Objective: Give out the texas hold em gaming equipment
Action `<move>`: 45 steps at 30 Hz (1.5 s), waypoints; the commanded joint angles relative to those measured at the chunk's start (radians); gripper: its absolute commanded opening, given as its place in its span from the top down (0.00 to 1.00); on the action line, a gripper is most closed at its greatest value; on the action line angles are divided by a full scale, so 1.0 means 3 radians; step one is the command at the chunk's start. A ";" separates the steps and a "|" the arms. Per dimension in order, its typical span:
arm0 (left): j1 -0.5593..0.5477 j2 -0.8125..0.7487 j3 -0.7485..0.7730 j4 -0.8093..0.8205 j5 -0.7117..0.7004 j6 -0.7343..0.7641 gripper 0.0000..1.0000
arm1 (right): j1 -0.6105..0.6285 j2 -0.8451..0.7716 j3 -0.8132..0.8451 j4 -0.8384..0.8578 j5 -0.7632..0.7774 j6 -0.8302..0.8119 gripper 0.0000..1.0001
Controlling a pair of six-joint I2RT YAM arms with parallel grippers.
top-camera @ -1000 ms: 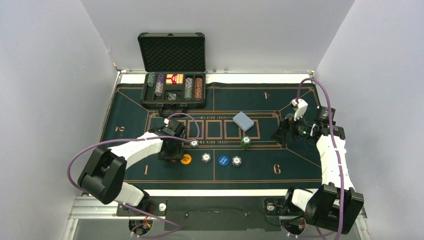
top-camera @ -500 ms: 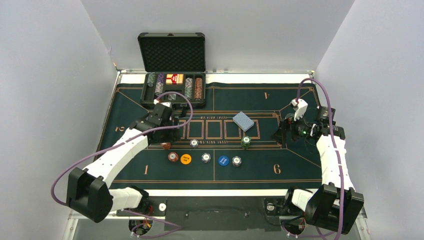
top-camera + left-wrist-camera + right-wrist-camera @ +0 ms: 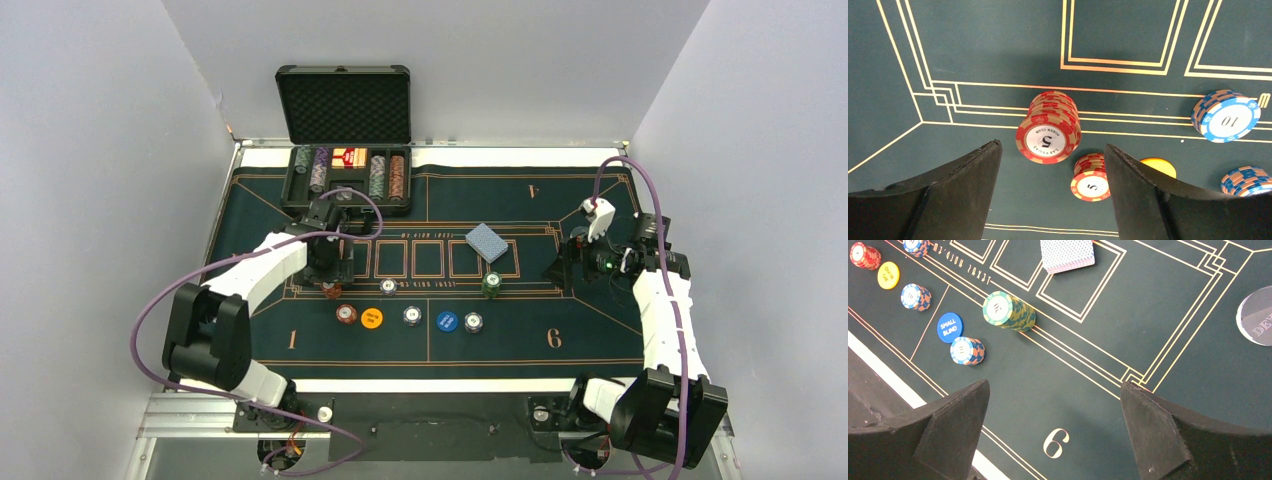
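My left gripper (image 3: 330,262) hovers open over the felt, holding nothing. A tall red-brown chip stack (image 3: 1050,127) marked 5 stands just beyond its fingertips (image 3: 993,150), and the same stack (image 3: 331,290) shows in the top view. A shorter red stack (image 3: 1091,177) (image 3: 346,314) stands next to the orange disc (image 3: 371,318). Blue-white stacks (image 3: 412,316) (image 3: 473,322) flank the blue disc (image 3: 446,321). The green stack (image 3: 1008,310) and the blue-backed cards (image 3: 1068,254) lie mid-table. My right gripper (image 3: 1054,387) is open above the felt's "6", near a clear disc (image 3: 1257,315).
The open black case (image 3: 347,182) stands at the back left with rows of chips and red card boxes, its lid (image 3: 344,104) upright. Another blue-white stack (image 3: 388,287) sits on the centre line. A white strip (image 3: 440,384) edges the near side of the mat.
My left gripper has pulled back from the front row of chips towards the case and its jaws have widened. Both red stacks now stand uncovered. The right arm has not moved.
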 commanded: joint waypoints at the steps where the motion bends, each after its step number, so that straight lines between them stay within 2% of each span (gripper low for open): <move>1: 0.0058 0.0105 0.0148 0.0147 0.0109 0.0136 0.28 | 0.0022 0.0022 0.0143 0.0042 -0.0085 -0.0083 0.00; 6: 0.0095 0.0229 0.0143 0.0191 0.0173 0.0162 0.41 | 0.0023 0.0027 0.0140 0.0042 -0.0079 -0.0088 0.00; 9: 0.0101 0.0259 0.0141 0.0199 0.0190 0.0166 0.46 | 0.0023 0.0025 0.0143 0.0044 -0.0078 -0.0090 0.00; 18: 0.0107 0.0333 0.0132 0.0206 0.0215 0.0177 0.51 | 0.0023 0.0021 0.0140 0.0038 -0.0082 -0.0088 0.00; 25: 0.0119 0.0388 0.0126 0.0213 0.0222 0.0188 0.59 | 0.0023 0.0023 0.0151 0.0025 -0.0084 -0.0097 0.00; 27: 0.0126 0.0394 0.0130 0.0209 0.0219 0.0188 0.66 | 0.0023 0.0020 0.0153 0.0022 -0.0087 -0.0100 0.00; 29: 0.0128 0.0376 0.0129 0.0201 0.0197 0.0189 0.79 | 0.0023 0.0021 0.0152 0.0017 -0.0088 -0.0103 0.00; 30: 0.0128 0.0350 0.0135 0.0197 0.0169 0.0188 0.94 | 0.0024 0.0020 0.0157 0.0014 -0.0088 -0.0106 0.00; 31: 0.0128 0.0333 0.0137 0.0185 0.0153 0.0185 0.98 | 0.0023 0.0027 0.0157 0.0013 -0.0089 -0.0107 0.00; 45: 0.0138 -0.0022 0.0231 0.0059 0.0076 0.0163 1.00 | 0.0024 0.0036 0.0156 0.0007 -0.0089 -0.0113 0.00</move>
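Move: The left hand's open fingers straddle the red chip stack, whose middle is directly below the hand point, roughly 3 cm down. The smaller red stack is some 6 cm back and 4 cm right, the yellow big blind about 7 cm back and 10 cm right, and the nearest blue-edged stack level with the hand, 13 cm to its right. From the idle right hand the red stack lies about 48 cm left, roughly level fore and aft, 14 cm lower. The left fingers close from either side on the red stack and pinch its upper chips, after the hand has sunk about 2.5 cm straight down around them, tilting some 5 degrees. Keeping that grip, the hand then starts rising, about 2 cm and gathering speed, easing slightly forward as the tilt comes back out. ##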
